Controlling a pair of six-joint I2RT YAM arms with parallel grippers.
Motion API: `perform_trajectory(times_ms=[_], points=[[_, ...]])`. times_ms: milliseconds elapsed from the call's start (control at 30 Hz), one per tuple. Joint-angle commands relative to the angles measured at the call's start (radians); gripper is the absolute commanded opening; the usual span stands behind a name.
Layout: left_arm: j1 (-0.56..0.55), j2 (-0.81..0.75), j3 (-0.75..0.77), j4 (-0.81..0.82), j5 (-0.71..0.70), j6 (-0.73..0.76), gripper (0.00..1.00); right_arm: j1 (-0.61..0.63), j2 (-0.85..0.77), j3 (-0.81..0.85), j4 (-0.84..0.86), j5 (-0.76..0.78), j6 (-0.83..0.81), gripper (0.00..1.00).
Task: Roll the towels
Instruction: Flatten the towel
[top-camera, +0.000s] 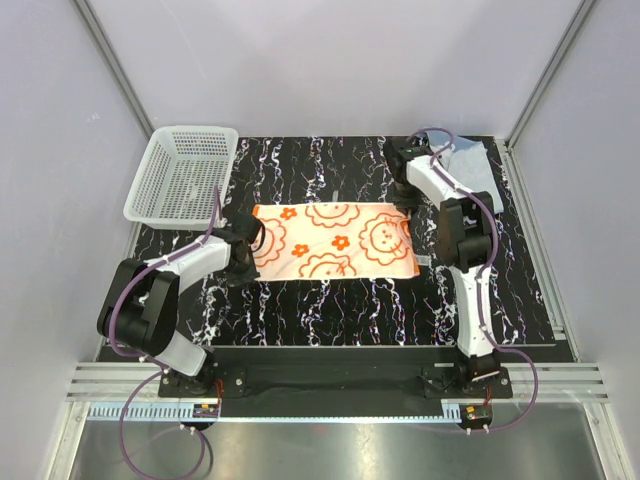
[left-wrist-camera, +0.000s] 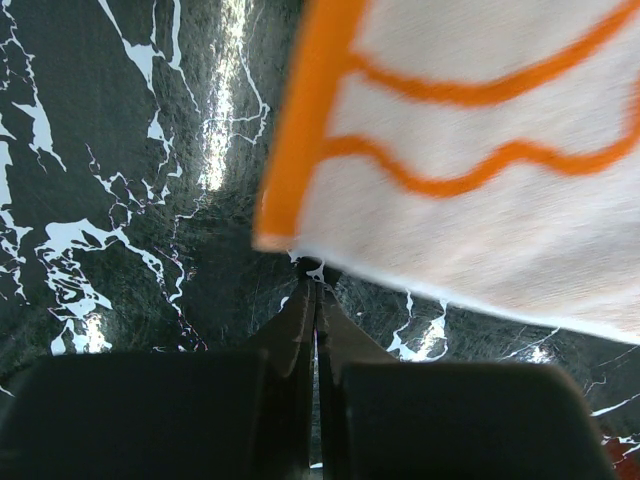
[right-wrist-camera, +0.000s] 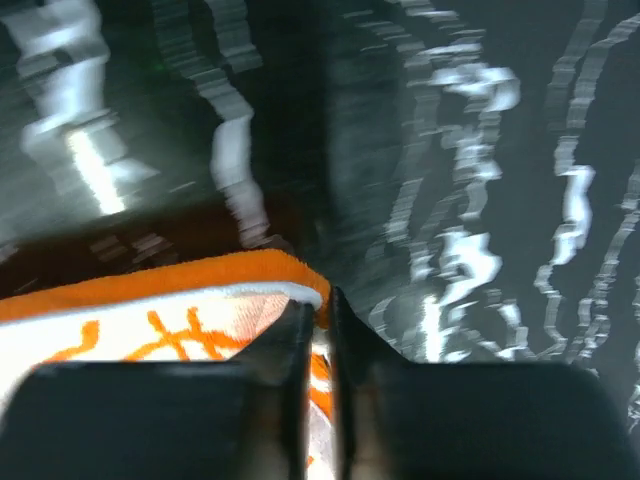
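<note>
The white towel (top-camera: 335, 240) with orange cartoon prints lies spread flat in the middle of the black marbled table (top-camera: 330, 305). My left gripper (top-camera: 254, 241) sits at its left edge. In the left wrist view it (left-wrist-camera: 316, 272) is shut, its tips reaching just under the white towel's (left-wrist-camera: 470, 150) border with no cloth between them. My right gripper (top-camera: 405, 202) is at the far right corner. In the right wrist view it (right-wrist-camera: 322, 300) is shut on the corner of the white towel (right-wrist-camera: 150, 320), with cloth between the fingers. The light blue towel (top-camera: 470, 165) lies crumpled at the back right.
A white mesh basket (top-camera: 143, 190) stands at the back left corner of the table. Metal frame posts and grey walls close in the sides and back. The right arm's elbow (top-camera: 462, 235) hangs over the table's right side.
</note>
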Motion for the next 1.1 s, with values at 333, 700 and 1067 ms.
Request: perform_trajectory(times_ms=[333,700,1067], points=[[-0.024,0.000,0.008,0.017,-0.062,-0.008,0.13,-0.066,-0.135,-0.026,0.010,0.154,-0.033,0.89],[-0.035,-0.120,-0.004,0.018,-0.095,-0.035,0.40,-0.078,-0.543,-0.467,0.163,-0.127,0.085,0.90],[-0.024,-0.195,-0.030,0.121,-0.089,-0.058,0.45,-0.100,-0.889,-0.967,0.431,-0.522,0.256,0.86]])
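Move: The right hand still pinches the orange towel's far right corner. The towel's near right corner lies about 20 cm back and 1 cm right of this hand, some 2 cm below, with the white tag about 16 cm back and 2 cm right. The blue towel is roughly 11 cm ahead and 15 cm right. From the shut left hand, the near left corner sits about 2 cm ahead and 1 cm left, the far left corner 23 cm straight ahead. Letting go of the far right corner, the right fingers spring wide open as the hand slides about 5 cm right. It then rises off the towel and sweeps 15 cm back over the right side towards the near right corner, sinking again at the end and rolling some 25 degrees. The left hand opens almost halfway and then lifts about 4 cm beside the near left corner. ##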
